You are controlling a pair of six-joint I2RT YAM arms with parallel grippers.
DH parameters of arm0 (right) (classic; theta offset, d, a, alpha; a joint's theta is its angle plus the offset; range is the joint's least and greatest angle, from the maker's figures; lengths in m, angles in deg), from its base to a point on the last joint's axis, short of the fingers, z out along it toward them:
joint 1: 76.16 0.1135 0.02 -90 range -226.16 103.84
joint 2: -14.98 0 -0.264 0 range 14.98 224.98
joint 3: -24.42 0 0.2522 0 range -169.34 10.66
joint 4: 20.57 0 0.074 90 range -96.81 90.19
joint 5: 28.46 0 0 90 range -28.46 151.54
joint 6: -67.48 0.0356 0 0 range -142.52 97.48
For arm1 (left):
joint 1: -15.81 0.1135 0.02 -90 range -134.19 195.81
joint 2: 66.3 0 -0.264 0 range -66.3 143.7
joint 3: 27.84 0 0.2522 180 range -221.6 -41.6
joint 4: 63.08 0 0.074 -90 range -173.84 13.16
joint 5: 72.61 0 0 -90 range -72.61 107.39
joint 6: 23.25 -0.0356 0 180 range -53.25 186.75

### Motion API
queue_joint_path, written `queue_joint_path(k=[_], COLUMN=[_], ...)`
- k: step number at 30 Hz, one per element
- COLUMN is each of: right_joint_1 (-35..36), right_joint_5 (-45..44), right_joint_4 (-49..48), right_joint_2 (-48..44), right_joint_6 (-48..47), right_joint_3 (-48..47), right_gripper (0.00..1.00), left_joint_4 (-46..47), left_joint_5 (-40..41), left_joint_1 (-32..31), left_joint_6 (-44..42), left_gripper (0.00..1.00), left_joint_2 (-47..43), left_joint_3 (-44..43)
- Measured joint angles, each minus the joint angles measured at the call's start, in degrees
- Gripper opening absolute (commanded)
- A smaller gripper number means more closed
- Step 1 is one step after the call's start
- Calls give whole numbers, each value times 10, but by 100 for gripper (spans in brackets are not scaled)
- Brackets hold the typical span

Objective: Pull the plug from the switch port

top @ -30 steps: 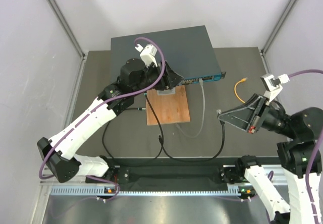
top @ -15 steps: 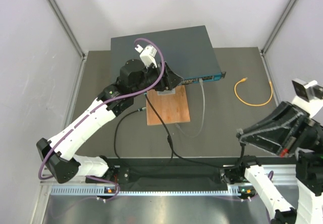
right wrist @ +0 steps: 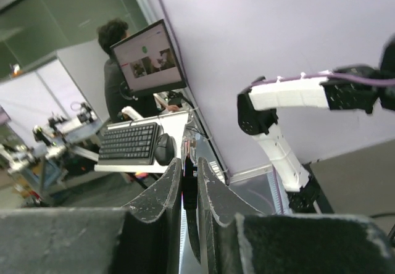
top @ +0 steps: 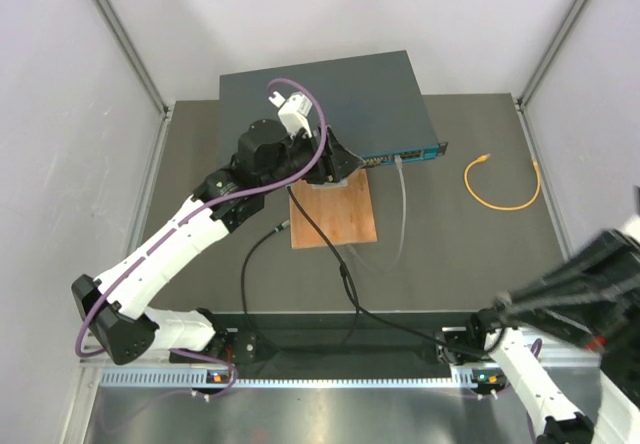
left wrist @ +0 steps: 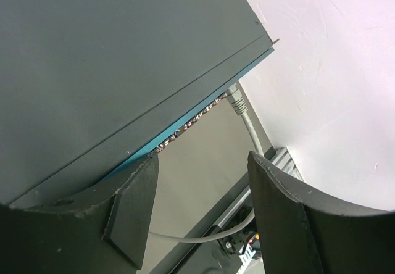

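The switch (top: pixel 330 89) is a flat dark grey box at the back, and its teal front strip (top: pixel 405 154) faces the arms. My left gripper (top: pixel 335 164) hovers open at that front edge; in the left wrist view its fingers (left wrist: pixel 133 206) frame the table and part of the grey cable under the switch (left wrist: pixel 111 58). My right gripper (top: pixel 500 304) is raised at the near right, far from the switch. It is shut (right wrist: pixel 191 169) on a black plug (right wrist: pixel 190 184), and the plug's black cable (top: pixel 345 274) trails across the table. A grey cable's connector (left wrist: pixel 236 103) sits in a socket.
A brown wooden board (top: pixel 335 219) lies in front of the switch, under the left gripper. A yellow cable loop (top: pixel 500 189) rests at the right. The grey cable (top: pixel 402 214) curves down beside the board. White walls enclose the table on three sides.
My right arm has swung back and up toward the near right corner, dragging the black cable with it. The left arm has stayed put, still open.
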Motion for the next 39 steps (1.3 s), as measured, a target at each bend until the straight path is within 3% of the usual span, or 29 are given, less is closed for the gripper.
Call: queue_joint_path(k=[8,12,16,20,26,32,35,39], right_joint_1=[0,0,2,38,167,234,271,322], right_joint_5=[-32,-36,-37,-47,-103,-161,-187,-218], right_joint_4=[-81,-78,-50,-41,1,43,37,35], right_joint_2=[4,19,20,31,89,117,115,118], right_joint_6=[62,50,13,-16,-90,-145,-152,-165], right_joint_3=[226,246,246,258,264,267,273,273], right_gripper=[0,0,0,0,0,0,0,0], left_joint_4=[0,-9,-46,-67,-109,-132,-96,-68], left_joint_5=[-11,-9,5,5,-37,-69,-68,-37], left_joint_1=[0,0,0,0,-2,-13,-40,-111], left_joint_6=[2,-7,-21,-14,33,113,152,175], left_gripper=[64,64,64,64,63,66,67,69], left_joint_2=[0,0,-1,-30,-155,-248,-257,-202], left_joint_3=[10,0,-63,-92,31,157,217,236])
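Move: Held high in my right fingers is the black plug. Its cable's loose end hangs about 19 cm ahead of my right hand, 12 cm to the left and 40 cm below. From my left hand, open at the switch front, that loose end is some 16 cm back, 1 cm right and 18 cm lower. The grey plug sits 8 cm ahead of my left hand, 10 cm right and 14 cm below; the wooden board lies 2 cm ahead, 3 cm left and 33 cm down. Keeping the black plug pinched, I swing my right hand forward and down, about 15 cm out, tipping it down nearly 30 degrees, then carry it left towards my left hand. My left hand first lifts off the switch front, then draws back and sinks towards the cable's loose end, tilting down and finally veering right, fingers still open. ##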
